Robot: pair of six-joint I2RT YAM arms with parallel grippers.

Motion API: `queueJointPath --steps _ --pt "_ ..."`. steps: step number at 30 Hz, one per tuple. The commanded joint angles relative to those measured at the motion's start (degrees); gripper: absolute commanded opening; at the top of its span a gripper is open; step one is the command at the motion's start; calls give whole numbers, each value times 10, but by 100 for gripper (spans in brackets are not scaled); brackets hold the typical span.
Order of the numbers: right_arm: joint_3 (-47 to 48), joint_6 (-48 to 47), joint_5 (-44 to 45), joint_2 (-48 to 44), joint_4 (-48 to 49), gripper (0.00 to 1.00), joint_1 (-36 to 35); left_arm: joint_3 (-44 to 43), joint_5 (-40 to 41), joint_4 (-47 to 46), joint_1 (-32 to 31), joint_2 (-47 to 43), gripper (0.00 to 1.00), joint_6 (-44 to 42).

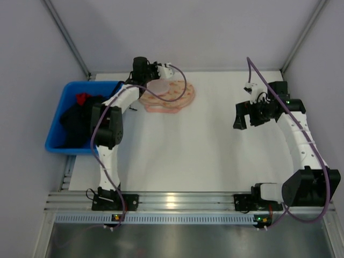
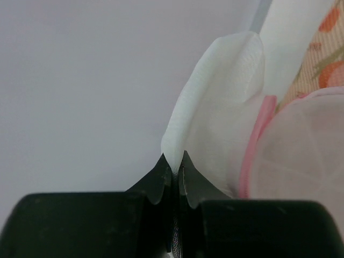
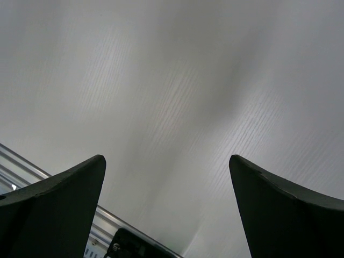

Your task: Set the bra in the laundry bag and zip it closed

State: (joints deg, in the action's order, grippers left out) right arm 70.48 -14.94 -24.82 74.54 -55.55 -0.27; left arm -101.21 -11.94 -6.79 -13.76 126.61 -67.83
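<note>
The laundry bag (image 1: 160, 87), a white mesh dome with a pink zip rim (image 2: 251, 148), lies at the back of the table on a peach-pink patterned cloth (image 1: 177, 99). My left gripper (image 1: 170, 71) is shut on a fold of the bag's white mesh (image 2: 215, 107), pinched between the fingertips (image 2: 174, 164). The bra (image 1: 75, 124), black fabric, lies heaped in the blue bin (image 1: 56, 131) at the left. My right gripper (image 1: 240, 115) hovers open over the right side of the table, and nothing lies between its fingers (image 3: 64, 188).
A red cloth (image 1: 81, 98) also lies in the blue bin. White walls close in the back and both sides. An aluminium rail (image 1: 177, 201) runs along the near edge by the arm bases.
</note>
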Motion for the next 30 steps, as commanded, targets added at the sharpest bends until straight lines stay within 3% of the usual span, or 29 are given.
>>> queueJointPath --steps 1,8,13,18,24,30 --pt "6 -10 -22 -37 7 99 -3 35 -1 9 -17 -139 0 64" --pt "19 -29 -42 -66 -3 99 -3 87 -40 131 -42 -288 0 201" --pt "27 -78 -99 -100 -2 99 -3 121 -175 207 -46 -396 0 368" --pt "26 -113 -168 -142 41 99 -3 194 -331 216 -49 -477 0 521" --pt "27 -129 -276 -136 49 100 -4 268 -385 217 -80 -493 0 676" --pt "-23 -84 -272 -106 92 99 -71 292 -423 215 -99 -436 0 750"
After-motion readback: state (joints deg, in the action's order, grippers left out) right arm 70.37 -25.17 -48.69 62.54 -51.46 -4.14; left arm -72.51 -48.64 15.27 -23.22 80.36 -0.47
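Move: The left gripper already holds the mesh laundry bag by its top. The clear middle of the table, where the bag is taken, lies some 32 cm back, 14 cm right and 15 cm below it. The bra lies 6 cm back, 6 cm right and 13 cm below; the blue bin's middle is about 21 cm back and 33 cm left. From the open right gripper, the bag's middle is roughly 34 cm ahead and 38 cm left, slightly lower. Keep the left gripper shut on the bag and draw it back about 34 cm, away from the bra and over the open table, rising nearly 20 cm first, then sinking 8, and drifting right; swing the wrist so its fingers point right, towards the other arm. Raise the open right gripper some 9 cm and bring it left, turning it counter-clockwise and tilting its fingers up towards the bag. ##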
